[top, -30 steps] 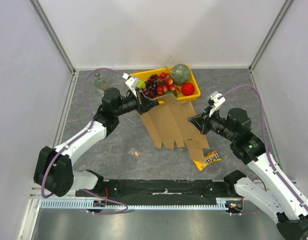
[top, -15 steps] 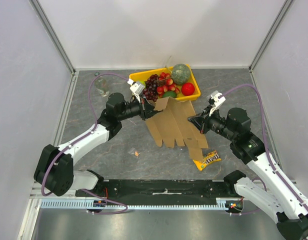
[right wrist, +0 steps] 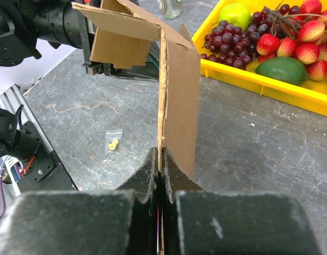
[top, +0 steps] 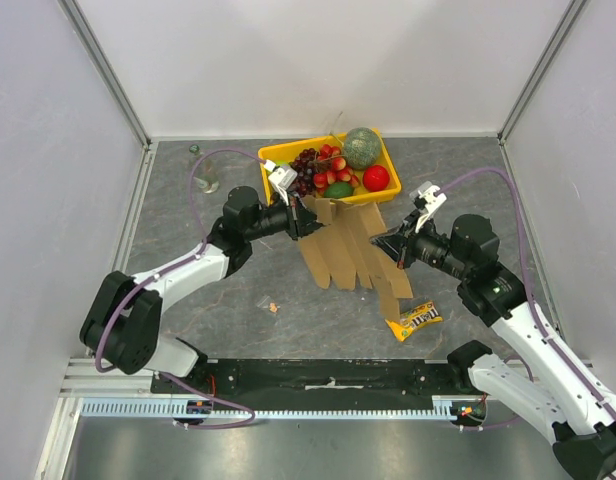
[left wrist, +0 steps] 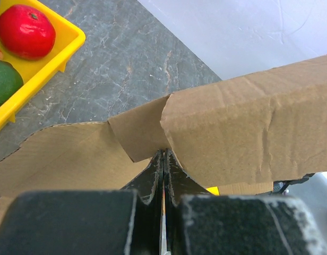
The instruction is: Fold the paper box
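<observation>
The paper box (top: 346, 248) is a brown cardboard sheet with flaps, held up off the table between both arms in front of the yellow tray. My left gripper (top: 300, 217) is shut on its left edge; in the left wrist view the cardboard (left wrist: 243, 127) bends over the closed fingertips (left wrist: 163, 154). My right gripper (top: 388, 246) is shut on the right edge, and in the right wrist view the sheet (right wrist: 179, 90) stands edge-on, rising from the pinched fingertips (right wrist: 161, 153).
A yellow tray (top: 271, 153) of fruit sits behind the box. A yellow candy packet (top: 412, 320) lies near the front right. A small clear bag (top: 272, 305) lies front left, and a glass jar (top: 204, 182) stands at the back left.
My left gripper has swung right and toward the right arm, pushing the sheet narrower and bending its left part up. The right gripper has shifted slightly left.
</observation>
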You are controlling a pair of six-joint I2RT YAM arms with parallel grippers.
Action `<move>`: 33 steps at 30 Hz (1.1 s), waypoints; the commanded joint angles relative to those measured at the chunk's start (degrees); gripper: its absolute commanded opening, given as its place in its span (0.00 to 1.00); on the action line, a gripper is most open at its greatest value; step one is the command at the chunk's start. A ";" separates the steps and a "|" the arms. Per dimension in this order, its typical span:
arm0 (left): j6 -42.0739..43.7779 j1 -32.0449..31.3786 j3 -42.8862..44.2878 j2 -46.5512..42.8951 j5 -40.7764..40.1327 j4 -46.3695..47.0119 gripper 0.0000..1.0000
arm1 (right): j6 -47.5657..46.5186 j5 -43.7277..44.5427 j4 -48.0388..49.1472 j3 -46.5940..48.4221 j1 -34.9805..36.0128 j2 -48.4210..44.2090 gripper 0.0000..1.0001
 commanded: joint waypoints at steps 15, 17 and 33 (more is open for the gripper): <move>2.16 -0.57 -2.07 -20.58 -6.98 -18.16 0.02 | -0.77 8.55 -15.97 6.66 0.12 5.52 0.00; 3.12 -0.57 -2.69 -25.94 -9.09 -22.47 0.02 | -0.86 9.16 -18.43 7.45 0.20 6.48 0.00; 4.10 2.68 -2.25 -28.97 -19.91 -23.91 0.02 | -9.47 12.68 -25.64 11.05 0.20 18.26 0.00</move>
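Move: The paper box, a creased sheet, hangs with its middle about 7 cm right of the left hand, 3 cm back and 5 cm below. The right hand already pinches its edge, with the table some 26 cm straight below. The candy packet lies about 12 cm right of the right hand and 6 cm back. From the left hand, the small bag is 11 cm to the left and 7 cm back, the yellow tray about 27 cm ahead and 3 cm right, both near table height. The paper box, still pinched at its edge by the right hand, is lowered about 12 cm towards the table, drifting slightly right as the fingers tip some 35 degrees further down. After a slight dip the shut left hand pulls clear of the cardboard, leftward, up and back, then eases forward and down a little, ending about 12 cm off and turned counter-clockwise. ##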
